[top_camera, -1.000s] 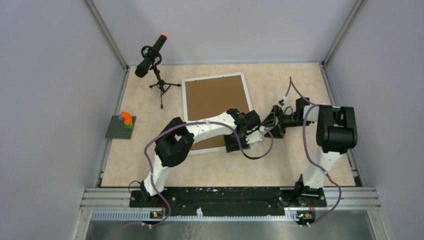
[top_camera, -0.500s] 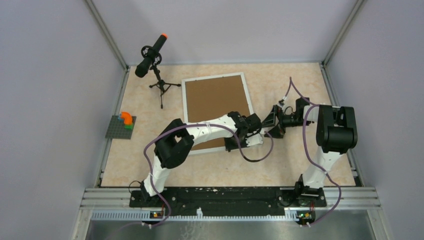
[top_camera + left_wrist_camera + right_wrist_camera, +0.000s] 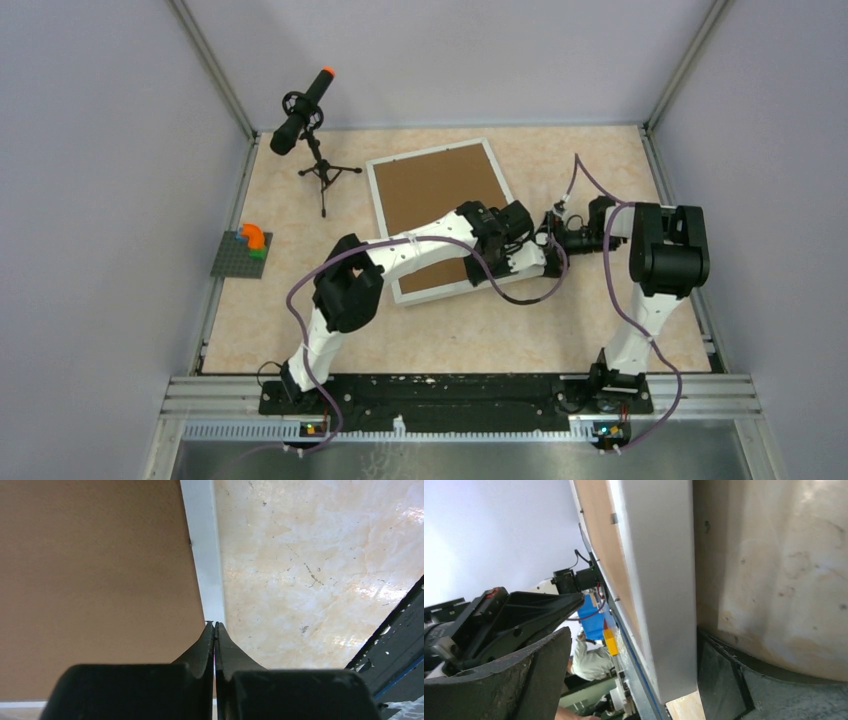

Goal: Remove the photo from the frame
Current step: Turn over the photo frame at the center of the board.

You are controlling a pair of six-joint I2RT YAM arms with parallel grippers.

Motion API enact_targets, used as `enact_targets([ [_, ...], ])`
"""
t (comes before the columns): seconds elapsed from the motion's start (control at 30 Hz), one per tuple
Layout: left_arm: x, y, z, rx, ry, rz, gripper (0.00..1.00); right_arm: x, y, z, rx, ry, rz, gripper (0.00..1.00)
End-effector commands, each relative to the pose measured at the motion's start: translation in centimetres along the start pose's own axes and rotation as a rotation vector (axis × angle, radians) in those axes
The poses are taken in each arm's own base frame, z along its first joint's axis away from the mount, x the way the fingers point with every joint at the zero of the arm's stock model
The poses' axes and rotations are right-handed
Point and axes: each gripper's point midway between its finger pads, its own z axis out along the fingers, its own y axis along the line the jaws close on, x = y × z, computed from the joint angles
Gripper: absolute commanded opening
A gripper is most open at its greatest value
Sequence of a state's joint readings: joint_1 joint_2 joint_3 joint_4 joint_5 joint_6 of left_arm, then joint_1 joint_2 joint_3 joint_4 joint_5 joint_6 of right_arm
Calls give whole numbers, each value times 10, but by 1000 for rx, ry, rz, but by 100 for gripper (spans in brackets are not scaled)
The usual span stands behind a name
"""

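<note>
The frame (image 3: 381, 220) lies back up on the table, its brown backing board (image 3: 440, 195) facing the camera. The photo is hidden underneath. My left gripper (image 3: 528, 262) is shut above the middle of the frame's near edge. In the left wrist view its tips (image 3: 215, 624) hover above the white border (image 3: 202, 555) where it meets the board. My right gripper (image 3: 550, 235) is open around the frame's right edge. In the right wrist view the white edge (image 3: 659, 580) and its corner stand between the spread fingers (image 3: 499, 680), close to the right-hand one.
A black microphone on a small tripod (image 3: 305, 110) stands at the back left. A grey baseplate with coloured bricks (image 3: 245, 250) lies by the left wall. Enclosure walls ring the table, and a metal rail (image 3: 460, 395) carries both arm bases at the near edge.
The left gripper has closed and moved right. The frame's near end has swung to the right, so its right edge now sits between the right gripper's fingers.
</note>
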State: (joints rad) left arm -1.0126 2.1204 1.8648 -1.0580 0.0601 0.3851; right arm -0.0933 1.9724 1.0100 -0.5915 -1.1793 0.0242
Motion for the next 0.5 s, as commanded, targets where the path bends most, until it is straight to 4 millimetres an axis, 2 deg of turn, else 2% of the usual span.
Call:
enact_targets([
  [0.0,-20,4,-34,-19,-105,23,0,12,-6,18,-10,68,-38,83],
  [0.07,-20,4,-29,-18,-103,17,0,15,4,22,-56,85,-39,76],
  [0.13,-19,6,-24,-27,-100,8,0,12,5,24,-66,80,-40,64],
  [0.2,-20,10,-24,-31,-115,-11,0,12,3,25,-66,82,-33,50],
  [0.27,-23,17,-31,-18,-152,-52,2,12,3,24,-76,80,-26,42],
  [0.3,-24,19,-36,7,-177,-73,7,11,4,23,-83,77,-24,38],
  [0.33,-25,20,-42,36,-202,-88,17,10,5,21,-92,73,-24,33],
  [0.4,-24,21,-51,46,-235,-88,42,7,11,18,-116,64,-28,26],
  [0.47,-26,24,-54,9,-277,-50,62,6,20,16,-148,65,-30,24],
])
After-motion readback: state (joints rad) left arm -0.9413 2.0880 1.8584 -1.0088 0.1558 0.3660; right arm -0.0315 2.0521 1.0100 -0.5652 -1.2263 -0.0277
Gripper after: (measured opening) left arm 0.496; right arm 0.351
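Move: The right hand's wide-open fingers already straddle the photo frame's near right corner, which lies some 3 cm back of its hand point and 2 cm lower, level left-right. The brown backing's middle is about 18 cm left of that hand, 6 cm ahead and 3 cm lower. From the left hand, closed above the near rail, that rail is about 4 cm straight below, and the corner about 8 cm to the right, 1 cm ahead and 5 cm below. The right fingers close on the frame beside its near right corner, one finger above and one under, and take it in a pinch while the hand shifts about 2 cm left, sinks about 1.5 cm and draws back roughly 1 cm. Over the near rail the left hand eases forward about 2 cm and rises 1.5 cm, its shut fingers spreading to half open. ##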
